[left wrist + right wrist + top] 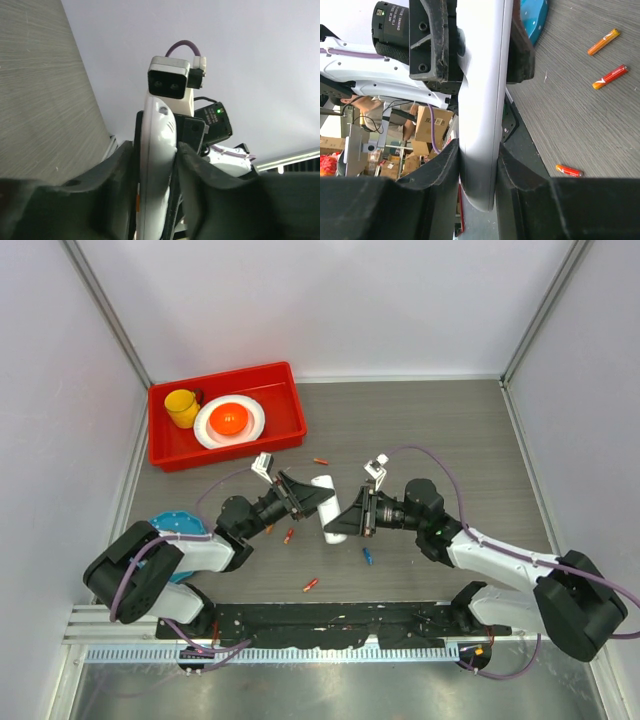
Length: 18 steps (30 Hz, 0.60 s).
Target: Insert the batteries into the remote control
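The white remote control (329,508) hangs above the table middle, held by my right gripper as the left one lets go. My left gripper (316,500) is opening around its upper part, and in the left wrist view the remote control (159,130) stands edge-on between the left gripper (155,150) pads. My right gripper (350,514) is shut on its lower end; in the right wrist view the right gripper (478,150) jaws press both faces of the remote control (480,90). Loose batteries lie on the table: an orange one (320,460), another (311,585), a blue one (368,556), and several orange-red ones (610,77).
A red bin (280,390) at the back left holds a yellow cup (182,407) and a white plate (250,430) with an orange object. White walls close in the table on three sides. The arm bases sit along the near edge.
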### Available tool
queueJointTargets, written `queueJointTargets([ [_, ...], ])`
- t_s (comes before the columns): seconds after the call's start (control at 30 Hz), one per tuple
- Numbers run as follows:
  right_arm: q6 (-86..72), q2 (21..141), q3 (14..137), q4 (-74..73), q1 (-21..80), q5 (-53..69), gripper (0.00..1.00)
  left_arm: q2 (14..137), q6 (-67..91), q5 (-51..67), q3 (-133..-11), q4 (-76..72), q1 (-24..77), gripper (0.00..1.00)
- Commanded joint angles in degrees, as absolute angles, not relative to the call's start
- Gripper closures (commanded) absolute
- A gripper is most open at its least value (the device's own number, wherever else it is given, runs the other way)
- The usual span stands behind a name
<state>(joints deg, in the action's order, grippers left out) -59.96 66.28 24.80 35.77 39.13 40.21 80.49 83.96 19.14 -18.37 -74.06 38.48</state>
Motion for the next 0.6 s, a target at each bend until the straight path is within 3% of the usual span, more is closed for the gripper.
queueJointTargets([
  [0.0, -49.60, 60.14, 31.17, 23.45, 39.02, 41.75, 0.99, 81.04, 85.60, 19.43, -19.43, -88.59, 38.15, 0.44],
  [0.03, -46.96, 59.33, 32.68, 19.03, 39.02, 41.49, 0.99, 80.95, 85.69, 18.81, -19.08, -88.59, 37.62, 0.38],
  [0.07, -41.63, 58.54, 34.35, 14.72, 39.02, 40.70, 0.99, 80.77, 85.95, 18.55, -18.81, -88.59, 37.36, 0.06],
  [0.1, -39.57, 57.49, 36.98, 7.80, 39.02, 40.35, 0.99, 80.68, 86.22, 18.37, -18.63, -88.51, 37.01, 0.00],
  [0.27, -28.95, 55.55, 43.14, -8.84, 38.50, 34.65, 0.99, 78.67, 87.54, 18.98, -18.46, -87.63, 33.14, 0.00],
  [0.37, -24.79, 59.13, 52.01, -27.46, 38.50, 9.84, 0.99, 73.58, 87.46, 18.29, -17.41, -82.90, 29.10, 0.00],
  [0.4, -24.09, 60.80, 56.56, -35.43, 38.50, -6.17, 0.99, 71.56, 85.71, 17.85, -16.10, -78.27, 27.09, 0.00],
  [0.43, -23.73, 64.21, 58.52, -38.90, 38.50, -14.68, 0.99, 68.93, 83.95, 17.06, -15.39, -75.09, 26.46, 0.00],
  [0.57, -19.87, 69.50, 61.26, -43.93, 37.80, -37.59, 0.99, 49.02, 74.72, 9.33, -13.18, -48.67, 26.10, 0.01],
])
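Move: Both hands hold the remote control between them. Its middle is about 4 cm back from and 2 cm below the left hand, and about 3 cm ahead of and 1 cm above the right. From the right hand, the dark battery lies on the table some 18 cm ahead and 10 cm right, the orange-red one about 24 cm ahead and 3 cm left, and the blue one 2 cm back and 8 cm right, all roughly 18 cm below. Up about 3 cm at first, then forward and to the right by some 10 cm each way and back down, the right hand carries the remote towards the dark battery, keeping its pinch while its fingers tip down and turn clockwise to point more forward. The left fingers spring wide open, let go of the remote and draw off left, up and a little forward. ##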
